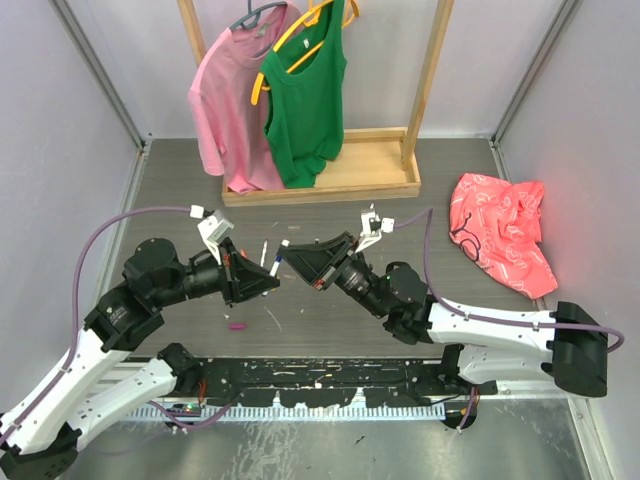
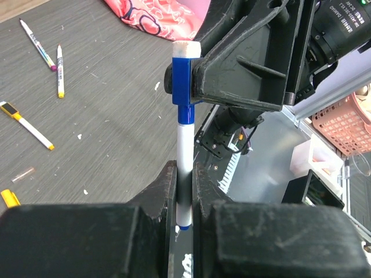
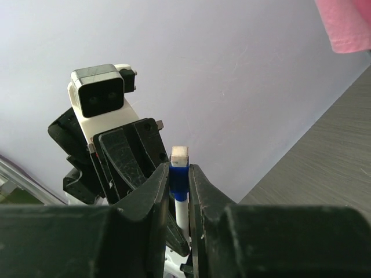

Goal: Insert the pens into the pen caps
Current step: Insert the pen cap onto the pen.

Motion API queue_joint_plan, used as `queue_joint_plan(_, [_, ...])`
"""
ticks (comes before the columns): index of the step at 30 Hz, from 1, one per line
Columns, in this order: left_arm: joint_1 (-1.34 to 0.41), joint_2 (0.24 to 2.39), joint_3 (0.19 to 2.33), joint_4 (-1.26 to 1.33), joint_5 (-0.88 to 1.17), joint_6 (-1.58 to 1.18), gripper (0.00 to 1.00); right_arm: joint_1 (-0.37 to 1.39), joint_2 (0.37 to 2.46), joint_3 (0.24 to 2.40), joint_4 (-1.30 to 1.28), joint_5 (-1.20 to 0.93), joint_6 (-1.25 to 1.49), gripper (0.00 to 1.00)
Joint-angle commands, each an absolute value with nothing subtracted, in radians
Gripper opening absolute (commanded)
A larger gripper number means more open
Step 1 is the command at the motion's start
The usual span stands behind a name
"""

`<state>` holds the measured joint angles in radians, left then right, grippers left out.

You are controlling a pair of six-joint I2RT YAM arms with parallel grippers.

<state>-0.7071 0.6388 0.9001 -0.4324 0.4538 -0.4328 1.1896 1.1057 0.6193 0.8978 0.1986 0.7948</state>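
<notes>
A white-barrelled pen (image 2: 184,145) with a blue end stands between my two grippers, above the table. My left gripper (image 2: 184,174) is shut on its barrel near the lower end. The pen's top sits inside a blue pen cap (image 2: 183,87) with a white end. My right gripper (image 3: 179,174) is shut on that cap (image 3: 179,178), with the pen's barrel (image 3: 182,211) showing below it. In the top view the left gripper (image 1: 271,282) and right gripper (image 1: 287,250) meet tip to tip at the table's middle.
Loose pens (image 2: 39,44) (image 2: 59,72) (image 2: 28,125) and a yellow cap (image 2: 8,198) lie on the grey table. A magenta cap (image 1: 237,326) lies near the left arm. A wooden rack (image 1: 330,180) with hung shirts stands behind, a red cloth (image 1: 505,230) at the right.
</notes>
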Motion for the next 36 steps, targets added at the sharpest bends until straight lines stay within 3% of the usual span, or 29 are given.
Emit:
queue_joint_plan(1, [-0.691, 0.656, 1.003, -0.207, 0.277, -0.416, 0.0, 1.283, 1.088, 0.639, 0.705, 0.083, 0.753, 0.0])
queue_joint_plan(13, [-0.69, 0.696, 1.035, -0.125, 0.262, -0.421, 0.0, 1.362, 1.102, 0.667, 0.64, 0.151, 0.702, 0.02])
queue_joint_plan(18, [-0.69, 0.691, 1.009, -0.143, 0.352, -0.403, 0.0, 1.362, 1.034, 0.748, 0.538, 0.21, 0.596, 0.16])
queue_joint_plan(36, [-0.69, 0.655, 0.983, -0.168, 0.448, -0.4, 0.0, 1.362, 0.864, 0.838, 0.413, 0.36, 0.445, 0.48])
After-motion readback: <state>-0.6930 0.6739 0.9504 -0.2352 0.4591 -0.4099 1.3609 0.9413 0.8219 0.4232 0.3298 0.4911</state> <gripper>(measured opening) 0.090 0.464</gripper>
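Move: The right fingers already hold the blue cap over the pen's upper end; the pen body in the left fingers lies about 5 cm below that hand and 3 cm back, 1 cm left. From the left hand the cap is some 5 cm up, 3 cm ahead and 1 cm right. On the table, about 28 cm below the left hand, the yellow cap lies 9 cm ahead, 4 cm left; the yellow-capped pen 14 cm ahead, 6 cm right. Right fingers open off the blue cap, rising and backing about 4 cm; left lifts the pen 6 cm. ##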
